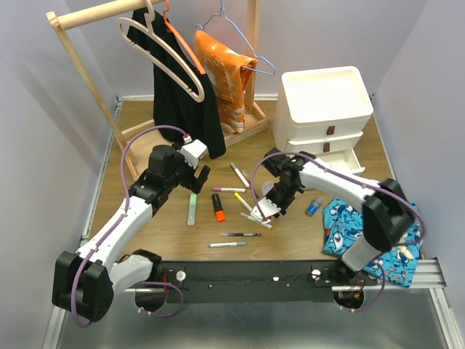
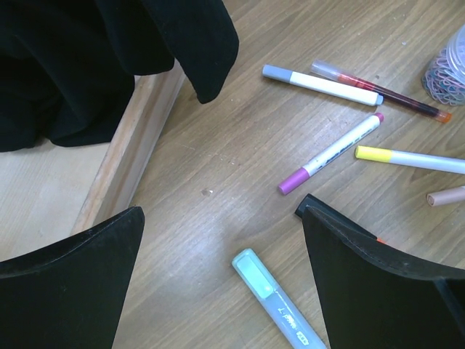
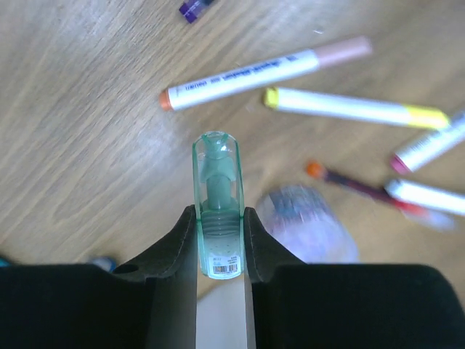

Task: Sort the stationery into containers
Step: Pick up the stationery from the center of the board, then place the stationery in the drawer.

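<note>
My right gripper [image 3: 219,214] is shut on a marker with a clear green cap [image 3: 216,174], which sticks out past the fingertips above the table. Below it lie white markers [image 3: 247,73], a yellow-ended one [image 3: 356,107] and a small clear pot [image 3: 305,222], blurred. My left gripper [image 2: 221,211] stands wide open over a pale green highlighter [image 2: 272,298] with nothing between its fingers. In the top view, an orange highlighter [image 1: 218,206] and thin pens [image 1: 240,234] lie mid-table. The white drawer containers [image 1: 325,109] stand at the back right, with the lowest drawer pulled out.
A wooden clothes rack [image 1: 80,65] with black [image 1: 178,94] and orange [image 1: 227,76] garments fills the back left. Its base rail [image 2: 131,153] lies close to my left gripper. A blue shark-print cloth [image 1: 370,233] lies at the front right, a small blue piece [image 1: 314,206] beside it.
</note>
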`<action>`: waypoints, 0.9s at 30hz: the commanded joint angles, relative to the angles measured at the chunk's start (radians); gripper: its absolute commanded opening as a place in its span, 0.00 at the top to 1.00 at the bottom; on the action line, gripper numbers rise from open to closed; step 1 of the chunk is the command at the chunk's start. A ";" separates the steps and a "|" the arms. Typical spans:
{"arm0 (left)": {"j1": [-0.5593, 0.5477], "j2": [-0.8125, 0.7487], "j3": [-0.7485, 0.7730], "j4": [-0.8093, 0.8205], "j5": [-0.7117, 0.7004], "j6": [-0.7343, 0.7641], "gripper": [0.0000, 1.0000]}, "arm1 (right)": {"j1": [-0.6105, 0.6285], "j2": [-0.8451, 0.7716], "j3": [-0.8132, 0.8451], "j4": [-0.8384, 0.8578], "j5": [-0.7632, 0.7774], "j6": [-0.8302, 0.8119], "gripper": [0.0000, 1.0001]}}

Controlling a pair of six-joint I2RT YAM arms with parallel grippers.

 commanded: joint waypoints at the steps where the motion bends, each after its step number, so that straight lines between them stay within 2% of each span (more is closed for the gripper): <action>1: 0.010 -0.011 0.028 0.004 0.030 0.002 0.01 | 0.002 -0.208 -0.044 -0.008 -0.068 0.212 0.92; 6: 0.010 0.003 0.037 0.025 0.050 -0.010 0.01 | -0.101 -0.316 -0.069 0.087 -0.056 0.528 0.92; 11: 0.010 0.036 0.057 0.054 0.062 -0.020 0.01 | -0.237 -0.354 -0.104 0.264 0.047 0.630 0.93; 12: 0.010 0.049 0.060 0.063 0.062 -0.025 0.01 | -0.280 -0.357 -0.112 0.285 0.053 0.630 0.93; 20: 0.009 0.078 0.080 0.085 0.067 -0.059 0.01 | -0.365 -0.321 -0.147 0.417 0.122 0.563 0.93; 27: 0.004 0.070 0.076 0.070 0.062 -0.056 0.01 | -0.443 -0.253 -0.159 0.491 0.161 0.396 0.92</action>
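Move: The right hand already holds the green highlighter. Its goal, the open bottom drawer, has its middle about 12 cm ahead, 14 cm to the right and a couple of centimetres lower. The clip cup stands some 5 cm ahead and 1 cm left, the blue bottle about 1 cm ahead and 12 cm right, and the beige-capped marker roughly 3 cm back and 5 cm left. From the left hand the drawer lies about 2 cm ahead, 35 cm right and 12 cm down. Straight up first, about 7 cm with the green highlighter still pinched, then level forward and to the right in equal measure, some 15 cm on the slant, the right hand swings from beside the clip cup to over the open drawer. The wrist turns about 50 degrees clockwise on the way and its fingers tip somewhat forward; they stay closed on the highlighter. ##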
